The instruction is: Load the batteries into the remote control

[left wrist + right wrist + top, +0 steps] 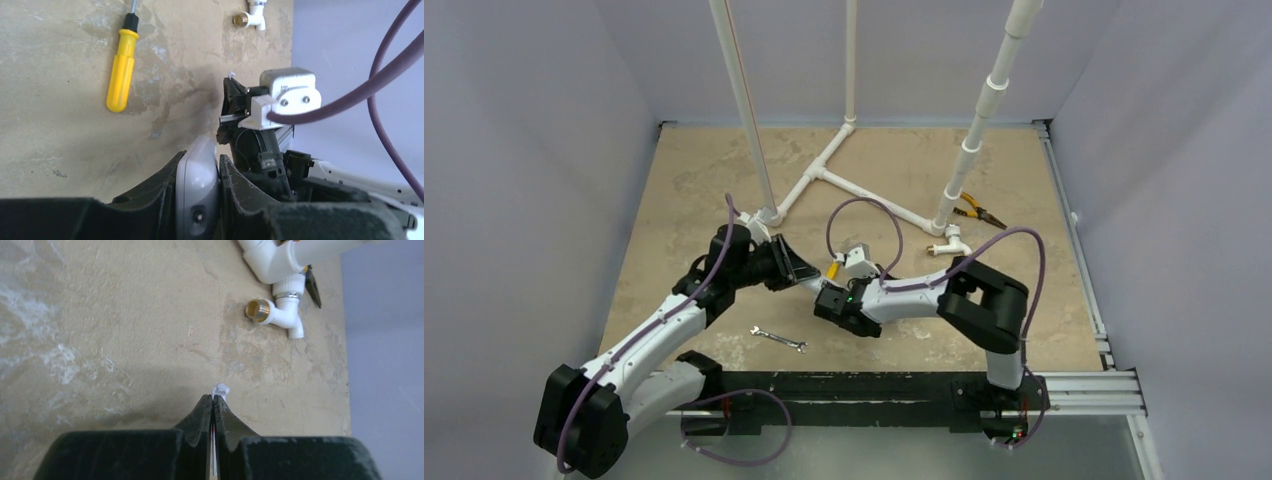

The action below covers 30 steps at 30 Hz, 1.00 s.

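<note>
The white remote control (197, 190) stands edge-on between the jaws of my left gripper (202, 155), which is shut on it well above the table. In the top view the left gripper (799, 270) is near the table's middle. My right gripper (212, 399) is shut on a thin white strip (220, 389) whose curled end pokes out past the fingertips. It hangs just right of the left gripper, its tip (230, 87) pointing away from the remote. The batteries are out of view.
A yellow-handled screwdriver (120, 75) lies beyond the grippers. A small wrench (778, 339) lies near the front. The white pipe frame (864, 190) crosses the back, with a brass-ended tap fitting (272, 310) and yellow-handled pliers (979, 210) at right.
</note>
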Motion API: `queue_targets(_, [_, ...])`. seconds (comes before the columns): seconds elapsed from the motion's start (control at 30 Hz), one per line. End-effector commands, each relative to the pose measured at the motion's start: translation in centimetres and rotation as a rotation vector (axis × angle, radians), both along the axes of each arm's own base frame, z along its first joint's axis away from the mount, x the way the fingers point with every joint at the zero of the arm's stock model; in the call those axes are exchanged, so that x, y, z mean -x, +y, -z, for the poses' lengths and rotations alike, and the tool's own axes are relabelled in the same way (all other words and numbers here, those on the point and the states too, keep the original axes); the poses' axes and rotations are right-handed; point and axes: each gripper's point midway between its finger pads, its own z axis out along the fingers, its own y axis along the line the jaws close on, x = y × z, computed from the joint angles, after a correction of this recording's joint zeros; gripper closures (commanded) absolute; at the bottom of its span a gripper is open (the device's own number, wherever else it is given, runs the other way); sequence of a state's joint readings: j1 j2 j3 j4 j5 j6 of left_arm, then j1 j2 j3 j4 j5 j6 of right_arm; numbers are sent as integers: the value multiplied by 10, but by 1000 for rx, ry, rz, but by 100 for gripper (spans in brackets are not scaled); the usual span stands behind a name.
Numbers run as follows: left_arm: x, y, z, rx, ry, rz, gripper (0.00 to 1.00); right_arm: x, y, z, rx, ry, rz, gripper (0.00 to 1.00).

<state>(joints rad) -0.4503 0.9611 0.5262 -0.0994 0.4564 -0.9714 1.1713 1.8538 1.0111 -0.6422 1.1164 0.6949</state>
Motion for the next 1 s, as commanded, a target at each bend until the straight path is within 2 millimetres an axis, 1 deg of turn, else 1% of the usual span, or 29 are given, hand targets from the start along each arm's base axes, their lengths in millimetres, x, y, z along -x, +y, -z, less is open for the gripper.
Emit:
queue_targets(0.0, [-6,-3,-18,36,-55,8,100,1,-20,-50,117,-247,115,100])
queue_targets(0.03, [-6,-2,-17,36,-53,8,100,0,-20,-61,124,-301,121,100])
queue_targets(0.1, [-6,-2,-15,35,-47,6,100,-1,-12,-62,180,-299,95,100])
queue_targets(0.2, [-6,-2,-14,40,-41,13,100,1,-7,-68,146,-310,89,100])
queue_targets(0.43, [-7,-2,-14,39,-38,9,100,1,-12,-90,114,-333,74,100])
queue_targets(0.6, [-9,-4,-17,41,-36,17,100,1,-10,-98,122,-336,54,100])
queue_targets(0.8, [-11,-5,-20,42,-35,16,100,3,-11,-109,91,-351,48,100])
queue_targets(0.9, [-12,-6,-20,41,-34,18,100,6,-17,-111,39,-355,76,100])
queue_targets(0.97, [-12,-6,-20,41,-35,19,100,8,-20,-115,-32,-374,98,100])
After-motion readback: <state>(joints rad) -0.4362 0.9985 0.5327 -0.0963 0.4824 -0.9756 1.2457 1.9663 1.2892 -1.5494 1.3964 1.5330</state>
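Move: The left hand still grips the remote, whose middle lies about 4 cm to its right, 3 cm back and 2 cm below. From the empty right hand the remote is some 15 cm left, 4 cm back and 8 cm above. The yellow screwdriver lies about 17 cm left and 3 cm ahead of the right hand, the white tap 9 cm right and 8 cm ahead, both some 4 cm below. Almost straight up, the right hand climbs about 9 cm from low over the table, to the right of the held remote, fingers shut and empty. Its fingertips tip up by nearly 20 degrees, mostly in the first half, with only a slight drift to the right. The left hand stays about in place and keeps its grip on the remote. ##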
